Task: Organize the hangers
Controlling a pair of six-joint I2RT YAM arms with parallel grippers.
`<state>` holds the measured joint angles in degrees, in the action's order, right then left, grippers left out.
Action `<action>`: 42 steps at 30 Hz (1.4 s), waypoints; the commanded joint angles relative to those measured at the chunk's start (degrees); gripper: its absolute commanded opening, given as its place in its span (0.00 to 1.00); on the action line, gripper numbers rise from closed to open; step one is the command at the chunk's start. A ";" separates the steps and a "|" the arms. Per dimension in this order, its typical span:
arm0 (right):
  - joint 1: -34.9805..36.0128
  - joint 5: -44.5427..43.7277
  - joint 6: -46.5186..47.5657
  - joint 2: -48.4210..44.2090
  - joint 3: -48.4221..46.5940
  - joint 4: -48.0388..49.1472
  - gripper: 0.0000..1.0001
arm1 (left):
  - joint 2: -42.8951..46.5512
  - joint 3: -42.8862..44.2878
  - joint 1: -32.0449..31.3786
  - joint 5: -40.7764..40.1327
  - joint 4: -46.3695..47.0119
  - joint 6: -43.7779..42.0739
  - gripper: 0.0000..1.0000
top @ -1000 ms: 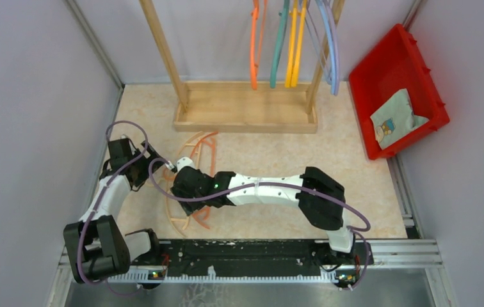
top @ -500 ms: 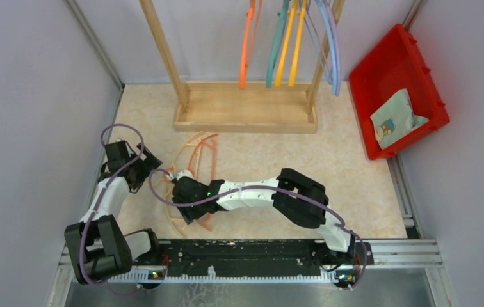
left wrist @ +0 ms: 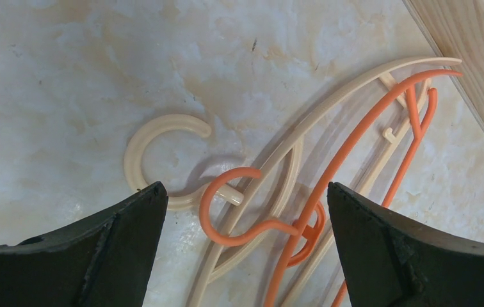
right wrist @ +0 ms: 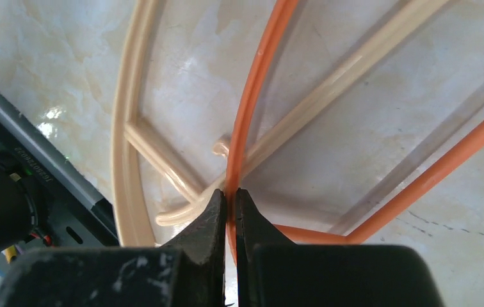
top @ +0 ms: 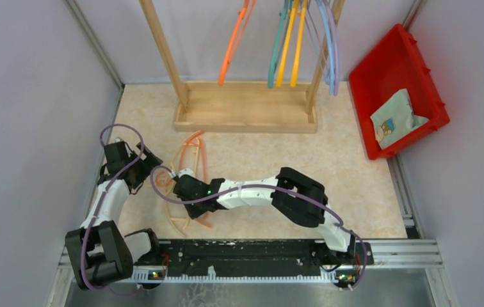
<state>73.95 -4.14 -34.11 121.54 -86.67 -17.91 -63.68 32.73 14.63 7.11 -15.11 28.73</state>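
Two hangers lie tangled on the floor: an orange hanger (top: pixel 193 137) and a beige hanger (top: pixel 177 225). My right gripper (top: pixel 193 206) is shut on a thin bar of the orange hanger (right wrist: pixel 252 96), with the beige hanger (right wrist: pixel 124 128) lying under and beside it; in the right wrist view the gripper (right wrist: pixel 231 195) pinches that bar. My left gripper (top: pixel 145 167) is open and empty; in the left wrist view the gripper (left wrist: pixel 246 187) hovers over the orange hook (left wrist: pixel 226 211) and the beige hook (left wrist: pixel 143 144). Orange (top: pixel 233 41), teal (top: pixel 278 45), yellow (top: pixel 296 45) and lavender and light blue (top: pixel 329 45) hangers hang on the rack.
The wooden rack's base (top: pixel 246 118) stands at the back of the floor and shows at the left wrist view's upper right (left wrist: pixel 476 64). A red bin (top: pixel 380 70) holding a cloth pouch (top: pixel 396 118) leans at the right wall. Grey walls close in both sides.
My right arm has drawn back toward the near left, and the floor orange hanger has turned up narrower with it. The orange hanger on the rack has swung left. The left arm shifted slightly left.
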 commanded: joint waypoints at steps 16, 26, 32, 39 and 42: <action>-10.29 -13.62 -1.53 -26.22 -1.87 -11.17 0.00 | 3.63 0.78 0.49 1.40 2.14 3.15 0.99; -11.91 -11.28 2.12 -23.53 -3.31 -11.52 0.00 | 5.45 0.93 0.57 2.25 0.73 2.95 0.99; -10.65 -5.71 2.89 -22.84 4.52 -12.12 0.16 | 6.17 -0.04 0.58 4.20 0.59 2.75 0.99; -3.79 -6.84 5.88 -23.93 12.00 -15.24 0.55 | 5.74 -1.53 0.57 6.38 1.15 2.43 0.99; -2.71 -6.07 4.60 -25.75 16.54 -14.23 0.62 | 5.47 -1.53 0.57 6.24 1.13 1.99 0.99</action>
<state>69.80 -11.14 -29.52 100.12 -74.13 -32.82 -58.39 31.64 14.90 12.05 -14.20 31.46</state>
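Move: The right hand has the orange hanger's near shoulder pinched just above the table, the hanger's middle about 10 cm ahead and 1 cm to the right. The tan hanger lies just under it, middle about 9 cm ahead, 2 cm left and 2 cm below. The rack's wooden tray is some 35 cm ahead and 19 cm right, at about table height. From the idle left hand the orange hanger's middle is about 13 cm right, 7 cm back and 8 cm below. Fingers shut on the orange hanger's shoulder, the right hand swings up some 22 cm while going forward about 12 cm and right 9 cm towards the rack, the wrist turning about 20 degrees clockwise. It then turns back without reaching the rack, sinking about 16 cm and drawing back 10 cm as the wrist unwinds and the fingers open to a bit over half, ending some 6 cm above its starting height and 12 cm to the right, with the hanger's shoulder lying below between the spread tips. ##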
